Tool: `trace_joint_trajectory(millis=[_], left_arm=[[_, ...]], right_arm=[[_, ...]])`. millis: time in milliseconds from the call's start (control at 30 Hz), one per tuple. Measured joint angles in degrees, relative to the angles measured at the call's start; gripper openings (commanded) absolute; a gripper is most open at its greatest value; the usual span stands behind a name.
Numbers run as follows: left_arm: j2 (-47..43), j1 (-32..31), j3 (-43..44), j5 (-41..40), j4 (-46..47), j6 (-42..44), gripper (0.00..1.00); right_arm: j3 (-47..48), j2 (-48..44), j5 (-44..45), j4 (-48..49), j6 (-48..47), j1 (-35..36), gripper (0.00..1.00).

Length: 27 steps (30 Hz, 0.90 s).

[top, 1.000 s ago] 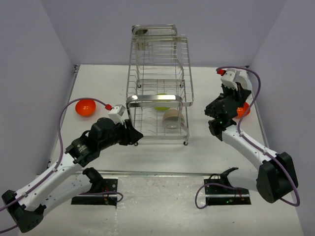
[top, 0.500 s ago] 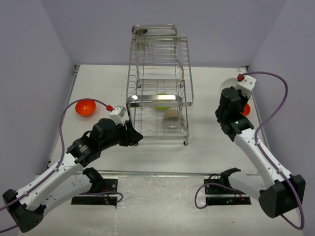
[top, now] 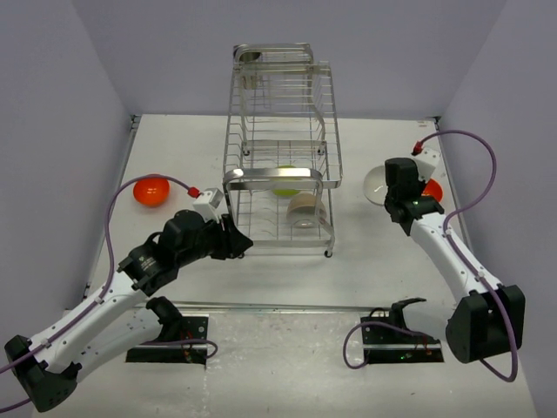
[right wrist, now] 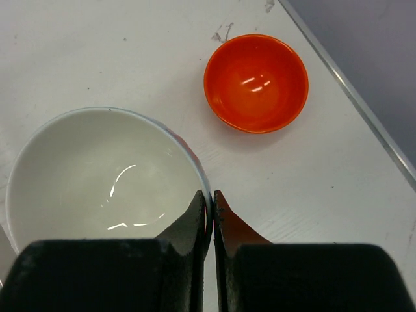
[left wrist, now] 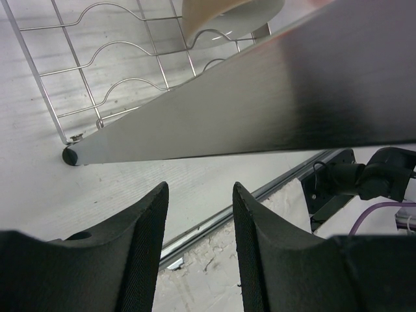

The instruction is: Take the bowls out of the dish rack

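The dish rack (top: 280, 148) of chrome wire stands mid-table; its lower tier holds a lime-green bowl (top: 285, 179) and a beige bowl (top: 304, 210). My right gripper (top: 389, 188) is shut on the rim of a white bowl (top: 375, 183), right of the rack. In the right wrist view the jaws (right wrist: 213, 195) pinch the white bowl's (right wrist: 97, 175) rim, with an orange bowl (right wrist: 256, 82) on the table just beyond. My left gripper (top: 241, 244) is open at the rack's front left corner, holding nothing. The left wrist view shows its fingers (left wrist: 153, 221) below the rack's metal rim (left wrist: 260, 97) and the beige bowl (left wrist: 227, 16).
A second orange bowl (top: 150, 190) sits on the table at far left. The orange bowl (top: 432, 192) on the right lies close to the table's right edge, partly behind my right arm. Grey walls close in three sides. The rack's foot (left wrist: 70, 156) rests on the table.
My right arm has turned its wrist and carried the white bowl down and leftwards, beside the right orange bowl. The left arm has hardly moved.
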Motion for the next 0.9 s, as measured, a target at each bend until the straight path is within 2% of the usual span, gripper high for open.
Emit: trace_joint_trajectory(millis=[233,500,900], left_arm=[[0.1,0.0,-0.2,0.0,0.2,0.0,0.46],[0.5,0.0,-0.2,0.0,0.2,0.0,0.46],[0.5,0.0,-0.2,0.0,0.0,0.1,0.46]], right_arm=[[0.2,3.7,-9.0,-0.1,0.9,-5.4,0.00],[4.0,11.9,-16.1,-0.9,1.6,-9.8,0.00],[12.2,24.3,-21.9,-3.1,1.3,-15.3,0.00]])
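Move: The white bowl, already gripped by its rim, is bound for bare table beside the orange bowl; that spot's middle lies about 8 cm ahead of the right hand, 1 cm to its left and 17 cm below. The orange bowl stands about 7 cm ahead, 10 cm to the right and 14 cm down; the beige bowl in the rack is some 25 cm left, 2 cm ahead and 10 cm below. From the left hand the spot is about 24 cm ahead, 38 cm right and 18 cm down. The white bowl, still pinched by its right rim, is carried steadily down by the right hand, about 9 cm, and forward about 5 cm with a small drift right, towards the table just left of the orange bowl. Meanwhile the wrist tips the fingers further down and rolls the hand's left side up, some 20 degrees in all; the fingers stay shut, and the descent eases off at the end. ##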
